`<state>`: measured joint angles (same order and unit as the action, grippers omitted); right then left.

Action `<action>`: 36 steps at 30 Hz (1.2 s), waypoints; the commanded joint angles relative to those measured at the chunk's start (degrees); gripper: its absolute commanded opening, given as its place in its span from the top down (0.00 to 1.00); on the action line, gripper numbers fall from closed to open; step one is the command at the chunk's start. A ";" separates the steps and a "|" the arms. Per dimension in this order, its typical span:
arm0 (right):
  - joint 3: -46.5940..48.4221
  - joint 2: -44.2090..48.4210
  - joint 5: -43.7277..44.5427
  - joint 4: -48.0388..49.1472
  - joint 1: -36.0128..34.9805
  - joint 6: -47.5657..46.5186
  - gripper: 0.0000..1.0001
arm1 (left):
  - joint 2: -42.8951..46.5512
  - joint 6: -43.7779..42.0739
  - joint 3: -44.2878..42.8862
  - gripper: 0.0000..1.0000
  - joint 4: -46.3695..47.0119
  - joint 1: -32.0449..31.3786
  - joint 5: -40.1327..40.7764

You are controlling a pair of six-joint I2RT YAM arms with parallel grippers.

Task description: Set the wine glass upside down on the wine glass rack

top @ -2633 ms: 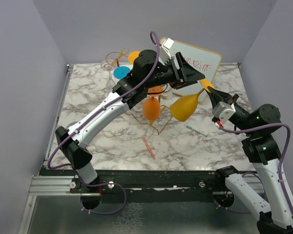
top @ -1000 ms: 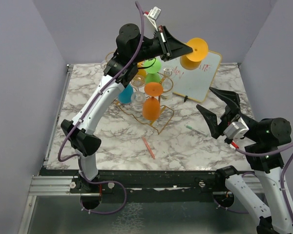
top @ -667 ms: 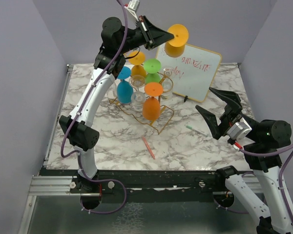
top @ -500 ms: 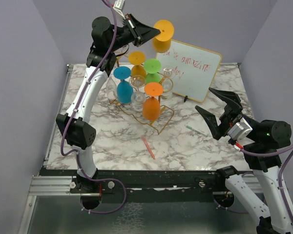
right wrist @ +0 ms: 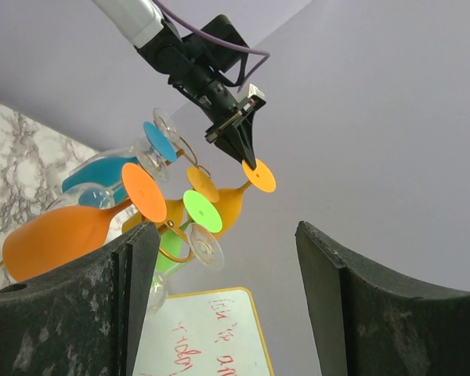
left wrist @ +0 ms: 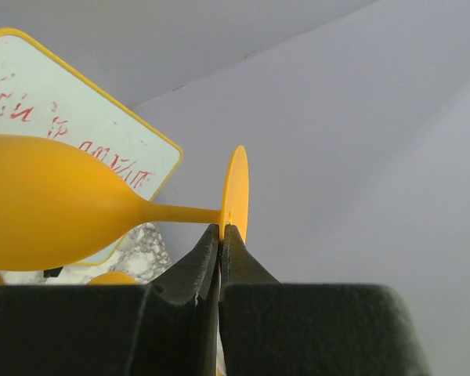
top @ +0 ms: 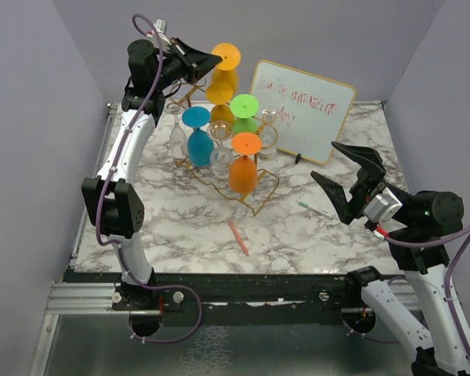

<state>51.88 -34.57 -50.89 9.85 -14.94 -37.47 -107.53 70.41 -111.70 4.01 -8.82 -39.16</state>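
My left gripper (top: pixel 207 64) is raised high over the back of the table, shut on the foot of a yellow-orange wine glass (top: pixel 225 76). The glass hangs foot up and bowl down. In the left wrist view the fingertips (left wrist: pixel 233 239) pinch the foot's disc where the stem meets it, and the wine glass (left wrist: pixel 47 211) bowl points left. It hovers just above the back of the gold wine glass rack (top: pixel 267 197), which carries blue, yellow, green, orange and clear glasses upside down. My right gripper (top: pixel 346 178) stands open and empty at the right, well away from the rack.
A yellow-framed whiteboard (top: pixel 301 110) with red writing leans at the back right. A pink stick (top: pixel 237 236) and a small green pen (top: pixel 313 208) lie on the marble table in front of the rack. Purple walls close in on three sides.
My left arm has swung the held wine glass leftwards, from above the whiteboard to above the rack's back. The right gripper has opened and moved a little.
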 commanded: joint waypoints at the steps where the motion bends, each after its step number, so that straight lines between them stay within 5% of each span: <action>1: -0.46 0.25 -1.12 -0.21 -0.11 1.04 0.24 | 3.71 3.13 3.33 1.00 4.11 1.95 2.13; 16: -0.70 0.36 -0.75 -0.55 -0.09 1.38 0.24 | 3.51 -0.18 0.33 1.00 -12.85 5.45 4.09; 36: -0.93 0.18 -0.59 0.49 -0.09 2.14 0.23 | 3.21 -2.20 0.17 1.00 -17.94 5.94 5.37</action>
<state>51.42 -34.48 -50.87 9.82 -14.94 -36.18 -105.43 70.00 -110.15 -10.83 -3.33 -35.88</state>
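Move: The left hand holds the yellow wine glass upside down by its foot. The rack's empty far-left slot lies about 6 cm to this hand's left, 1 cm ahead and 8 cm below. At about that lower level, the hung yellow glass's foot is 3 cm back, the green foot 6 cm back and 7 cm right, and the blue foot 10 cm back and 5 cm left. From the idle right hand, the slot lies roughly 32 cm ahead, 33 cm left and 8 cm lower. Leftward and down, with a slight reach forward at the start, the left arm carries the yellow glass about 5 cm left and 4 cm lower towards the empty far-left slot. The sideways travel dies out midway and only a slow sinking remains, while the wrist tips the fingers down some 15 degrees and turns a little counter-clockwise. The shut fingers keep their pinch on the foot's edge. ##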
